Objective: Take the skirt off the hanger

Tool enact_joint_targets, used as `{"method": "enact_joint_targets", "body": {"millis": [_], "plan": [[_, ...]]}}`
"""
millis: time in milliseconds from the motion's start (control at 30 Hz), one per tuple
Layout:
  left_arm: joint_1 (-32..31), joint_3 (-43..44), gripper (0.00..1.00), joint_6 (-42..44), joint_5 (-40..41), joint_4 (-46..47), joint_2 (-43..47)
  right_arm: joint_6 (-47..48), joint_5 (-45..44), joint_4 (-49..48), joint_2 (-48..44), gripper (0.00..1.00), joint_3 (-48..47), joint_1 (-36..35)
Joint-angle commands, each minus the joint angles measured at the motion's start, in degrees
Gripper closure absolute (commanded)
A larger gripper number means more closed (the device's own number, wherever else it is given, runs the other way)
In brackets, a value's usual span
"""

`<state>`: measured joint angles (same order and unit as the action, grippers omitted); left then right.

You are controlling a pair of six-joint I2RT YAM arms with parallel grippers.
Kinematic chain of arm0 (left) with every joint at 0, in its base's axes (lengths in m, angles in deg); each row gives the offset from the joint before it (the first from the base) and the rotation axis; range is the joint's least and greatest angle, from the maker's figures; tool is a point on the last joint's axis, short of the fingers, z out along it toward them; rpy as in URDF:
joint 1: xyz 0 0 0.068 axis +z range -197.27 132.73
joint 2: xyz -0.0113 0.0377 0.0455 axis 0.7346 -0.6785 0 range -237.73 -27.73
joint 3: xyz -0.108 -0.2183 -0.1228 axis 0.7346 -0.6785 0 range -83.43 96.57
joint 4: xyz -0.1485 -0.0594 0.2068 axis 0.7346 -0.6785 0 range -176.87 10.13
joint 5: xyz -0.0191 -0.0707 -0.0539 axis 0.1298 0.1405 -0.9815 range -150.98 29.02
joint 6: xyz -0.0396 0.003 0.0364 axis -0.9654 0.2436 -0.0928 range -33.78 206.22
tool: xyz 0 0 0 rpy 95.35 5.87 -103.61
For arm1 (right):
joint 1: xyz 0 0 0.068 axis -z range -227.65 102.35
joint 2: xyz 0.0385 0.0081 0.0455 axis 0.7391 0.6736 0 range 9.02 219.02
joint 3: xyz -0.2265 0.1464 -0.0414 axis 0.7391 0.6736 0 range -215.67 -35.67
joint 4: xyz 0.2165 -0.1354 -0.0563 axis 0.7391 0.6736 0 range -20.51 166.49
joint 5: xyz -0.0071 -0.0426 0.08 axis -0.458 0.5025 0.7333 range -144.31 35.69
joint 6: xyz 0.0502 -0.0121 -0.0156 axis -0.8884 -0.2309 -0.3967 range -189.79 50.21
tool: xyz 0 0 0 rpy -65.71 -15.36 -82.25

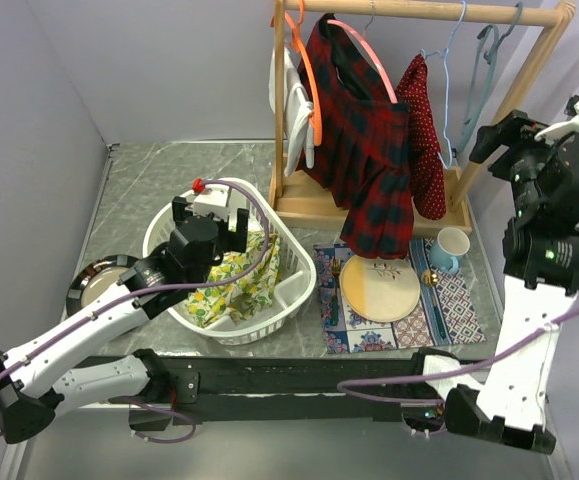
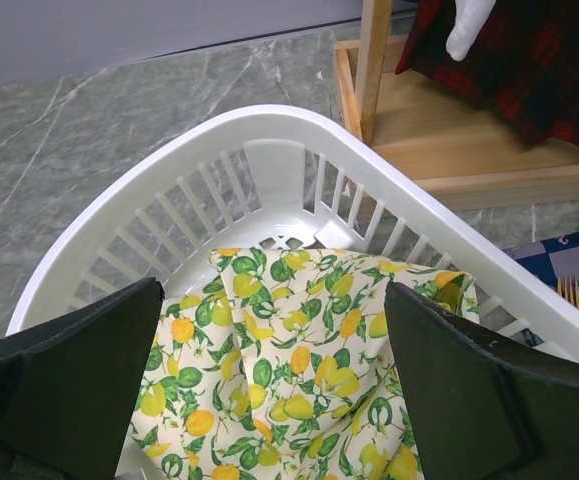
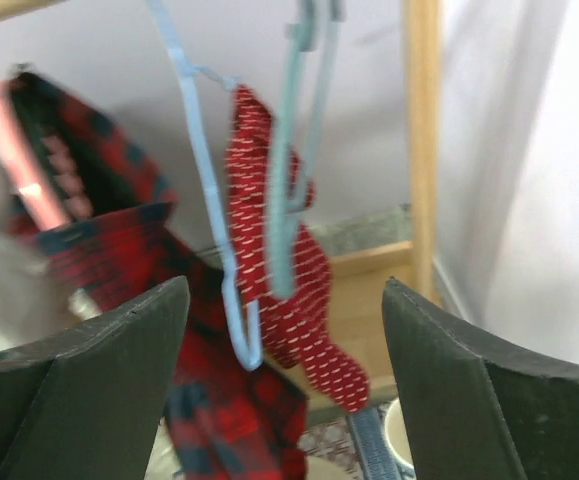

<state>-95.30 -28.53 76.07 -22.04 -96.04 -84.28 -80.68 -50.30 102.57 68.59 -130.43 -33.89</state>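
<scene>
The plaid skirt [image 1: 366, 145] hangs on the pink hanger [image 1: 367, 52] from the wooden rail, its lower end drooping toward the placemat. The right wrist view shows the skirt [image 3: 119, 260] and the pink hanger [image 3: 24, 165] blurred at the left. My right gripper [image 1: 487, 140] is up at the rack's right end, open, with nothing between its fingers [image 3: 89, 390]. It [image 3: 284, 335] faces a light blue hanger [image 3: 209, 200] and the red dotted garment [image 3: 289, 290]. My left gripper [image 1: 209, 216] hovers open and empty over the white basket [image 1: 289, 300]; in its own view it [image 2: 274, 380] is above the lemon-print cloth [image 2: 289, 350].
An orange hanger [image 1: 301, 55] with white cloth hangs left of the skirt. Two light blue hangers [image 1: 459, 80] hang on the right. On a patterned placemat [image 1: 459, 300] lie a round plate [image 1: 381, 288] and a blue mug [image 1: 451, 248]. A metal dish [image 1: 94, 282] sits far left. The rack's wooden base [image 2: 469, 150] is behind the basket.
</scene>
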Motion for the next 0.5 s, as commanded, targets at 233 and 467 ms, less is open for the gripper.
{"method": "enact_joint_targets", "body": {"millis": [233, 467], "plan": [[0.2, 0.5, 0.01, 0.8, 1.1, 2.3, 1.9, -4.7, 4.4, 0.1, 1.2, 0.5, -1.0, -7.6], [0.2, 0.7, 0.01, 0.7, 1.0, 1.9, 1.4, -2.4, -8.9, 3.7, 9.1, 0.53, -6.0, -12.9]]}}
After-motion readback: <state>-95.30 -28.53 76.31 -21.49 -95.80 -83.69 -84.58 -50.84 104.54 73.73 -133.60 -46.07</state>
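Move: The lower end of the light-blue hanger carrying the red dotted skirt lies about 14 cm ahead of the right hand, 4 cm to its left and 8 cm below. The emptied blue-grey hanger dangles some 12 cm straight ahead and slightly lower. The pink hanger's near end with the plaid skirt is 13 cm ahead and about 16 cm left. From the left hand, the light-blue hanger's end is roughly 15 cm ahead, 52 cm right and 14 cm up. Free of everything, the right hand heads for the light-blue hanger: it sweeps about 6 cm left across the front of the emptied blue-grey one, then pushes forward about 4 cm. Its fingers swing some 12 degrees counter-clockwise and narrow from nearly wide open to about half, still holding nothing. ##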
